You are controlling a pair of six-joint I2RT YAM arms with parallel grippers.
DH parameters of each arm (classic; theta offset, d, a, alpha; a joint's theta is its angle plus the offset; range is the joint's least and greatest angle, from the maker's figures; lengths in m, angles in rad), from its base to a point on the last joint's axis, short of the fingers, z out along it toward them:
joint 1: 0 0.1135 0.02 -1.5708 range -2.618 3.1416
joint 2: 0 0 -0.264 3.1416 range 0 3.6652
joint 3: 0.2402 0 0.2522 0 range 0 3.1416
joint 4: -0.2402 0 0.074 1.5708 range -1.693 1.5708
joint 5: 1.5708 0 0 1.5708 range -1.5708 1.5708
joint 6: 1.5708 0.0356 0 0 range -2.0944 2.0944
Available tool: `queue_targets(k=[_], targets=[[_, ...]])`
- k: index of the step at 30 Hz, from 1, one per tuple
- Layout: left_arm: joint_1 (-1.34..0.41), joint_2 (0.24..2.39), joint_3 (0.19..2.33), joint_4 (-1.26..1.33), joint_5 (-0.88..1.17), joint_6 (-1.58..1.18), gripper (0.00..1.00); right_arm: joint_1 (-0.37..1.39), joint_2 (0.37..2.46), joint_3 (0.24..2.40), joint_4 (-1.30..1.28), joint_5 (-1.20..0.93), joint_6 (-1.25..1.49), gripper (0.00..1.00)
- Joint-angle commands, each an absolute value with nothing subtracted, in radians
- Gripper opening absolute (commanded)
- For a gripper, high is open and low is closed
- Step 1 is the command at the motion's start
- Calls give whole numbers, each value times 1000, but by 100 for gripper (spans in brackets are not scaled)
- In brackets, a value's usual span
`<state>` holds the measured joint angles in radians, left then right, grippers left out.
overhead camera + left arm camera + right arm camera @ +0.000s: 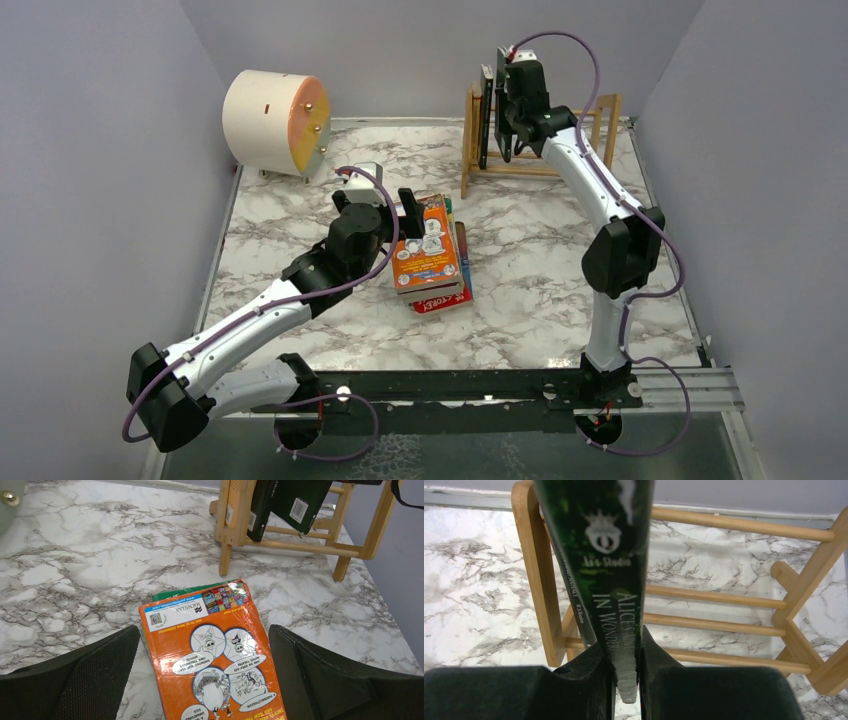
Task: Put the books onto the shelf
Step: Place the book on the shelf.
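A stack of books (pixel 432 262) lies flat mid-table, an orange one (pixel 210 650) on top and a red one (pixel 446 300) at the bottom. My left gripper (pixel 204 630) hovers over the orange cover's far end, open, one finger on each side and neither touching it. The light-wood shelf (pixel 592 112) stands at the back right. A black book (pixel 261 510) stands upright at its left end. My right gripper (pixel 626 652) is shut on the spine of a dark green book (pixel 609 555), holding it upright in the shelf (pixel 538 580) beside the black one.
A cream cylinder with an orange face (pixel 275 120) sits at the back left. Grey walls close in both sides and the back. The shelf's right half (pixel 734 600) shows bare rails.
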<state>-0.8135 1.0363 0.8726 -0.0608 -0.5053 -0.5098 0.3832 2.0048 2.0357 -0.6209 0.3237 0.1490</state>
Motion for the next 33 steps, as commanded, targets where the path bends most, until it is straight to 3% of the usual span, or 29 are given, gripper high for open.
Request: queue_targets(k=[1,26,33], targets=[[-812,1032,863,-38,-502,-513,99,380,2013,2027,-504,286,178,1],[-812,1030,869,-41,-515,-499,99,380,2167,2102,-500,258,254,1],[-813,1028,867,-44,-520,-496,99,380,2150,2085,-484,267,278,12]])
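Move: The right hand grips the upright green book by its spine. Its place on the shelf, centred where the book will stand, lies about 9 cm ahead, 2 cm left and 8 cm below. The shelved black book is some 8 cm ahead, 5 cm left and 6 cm lower. The shelf's left end is about 7 cm ahead, 9 cm left and 10 cm down. From the left hand, that place is roughly 30 cm ahead, 17 cm right and 8 cm below. The right hand, still pinching the green book by its spine, lowers it some 7 cm down into the shelf just right of the black book, easing forward and a little left while the wrist tips down and rolls its left side up only about five degrees each. With the descent all but over, it slides the book a bit farther in towards the wall and the black book, about 3 cm forward in all, then comes to a stop with the fingers still shut on the spine. ##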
